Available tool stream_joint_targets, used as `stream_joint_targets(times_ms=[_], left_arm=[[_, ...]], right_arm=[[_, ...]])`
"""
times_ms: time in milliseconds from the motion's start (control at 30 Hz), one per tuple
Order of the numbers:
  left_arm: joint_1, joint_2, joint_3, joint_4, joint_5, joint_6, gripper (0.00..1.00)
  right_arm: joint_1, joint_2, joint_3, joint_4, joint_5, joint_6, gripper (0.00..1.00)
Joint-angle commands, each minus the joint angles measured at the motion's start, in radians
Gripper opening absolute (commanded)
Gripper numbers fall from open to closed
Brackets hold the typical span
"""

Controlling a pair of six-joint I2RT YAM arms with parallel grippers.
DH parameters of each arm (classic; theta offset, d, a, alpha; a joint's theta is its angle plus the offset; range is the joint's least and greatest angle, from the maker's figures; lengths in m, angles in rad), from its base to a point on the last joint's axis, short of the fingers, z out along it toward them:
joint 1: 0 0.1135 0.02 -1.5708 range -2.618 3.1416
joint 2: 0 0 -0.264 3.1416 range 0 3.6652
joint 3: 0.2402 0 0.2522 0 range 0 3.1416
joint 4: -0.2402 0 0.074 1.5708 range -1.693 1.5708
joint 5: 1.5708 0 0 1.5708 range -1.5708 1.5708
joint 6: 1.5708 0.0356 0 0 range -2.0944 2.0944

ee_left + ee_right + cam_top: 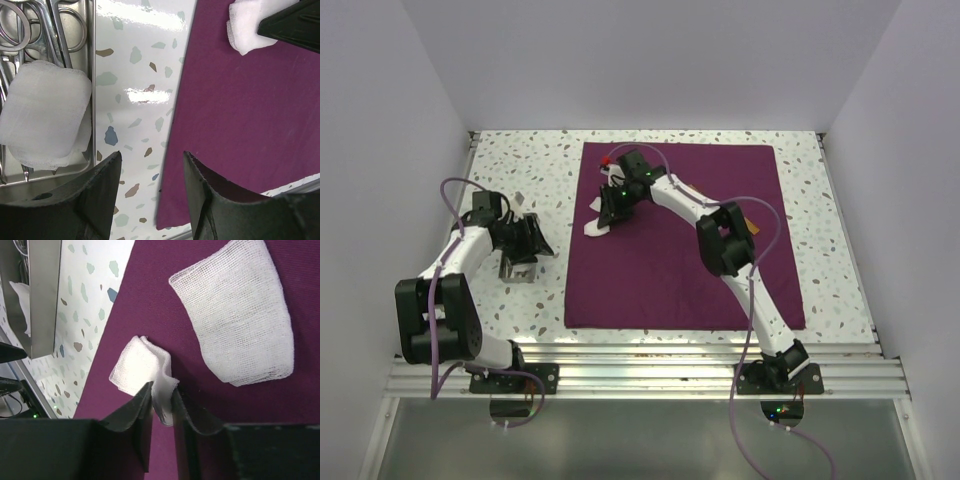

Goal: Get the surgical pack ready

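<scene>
The maroon cloth (685, 250) lies flat on the table. My right gripper (162, 392) is shut on a crumpled white gauze square (140, 367) near the cloth's left edge; from above that gripper (608, 208) sits over the cloth's upper left. A second gauze square (240, 315) lies flat on the cloth beside it. The metal tray (91, 75) stands left of the cloth, holding steel scissors (52, 25) and a gauze pad (45, 115). My left gripper (151, 160) hangs open over the bare table between tray and cloth (250, 125), with nothing between its fingers.
The terrazzo table (535, 160) is walled on three sides. A small red item (606, 158) sits on my right gripper's wrist. An orange strip (752, 226) shows beside the right arm. An aluminium rail (650, 375) carries both arm bases at the near edge.
</scene>
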Motion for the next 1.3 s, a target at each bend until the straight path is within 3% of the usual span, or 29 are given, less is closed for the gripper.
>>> stream_joint_targets(times_ms=[0,33,167,500,767,1267], left_arm=[[-0.004,-0.034,-0.004,0.035,0.02,0.003,0.56],[-0.003,-0.037,-0.004,0.035,0.02,0.003,0.56],[-0.003,-0.047,-0.01,0.032,0.019,0.006,0.56],[-0.004,-0.054,-0.024,0.042,0.023,0.001,0.56],[-0.004,-0.048,-0.024,0.044,0.025,0.0,0.57],[-0.004,-0.016,-0.012,0.05,0.031,-0.002,0.57]], right_arm=[[0.005,-0.017,-0.002,0.041,-0.015,0.036,0.22],[0.005,-0.026,0.003,0.041,-0.006,0.044,0.14],[0.007,-0.06,0.004,0.067,-0.001,0.078,0.0],[-0.016,-0.152,-0.003,0.232,0.028,0.208,0.0],[-0.054,-0.054,0.089,0.284,0.04,0.308,0.0],[-0.061,-0.049,-0.049,0.456,0.183,0.469,0.0]])
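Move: The gauze between the right hand's part-closed fingers has its middle about 3 cm to their left, 1 cm back and 1 cm below. The last other gauze lies roughly 5 cm ahead and 1 cm left, while the tray's middle is some 22 cm left and 7 cm back. From the left hand, the gauze being gripped is about 7 cm ahead, 13 cm to the right and 5 cm lower. Right fingers pinch the gauze shut, lift it 7 cm and carry it 9 cm forward, turning some 20 degrees clockwise. ##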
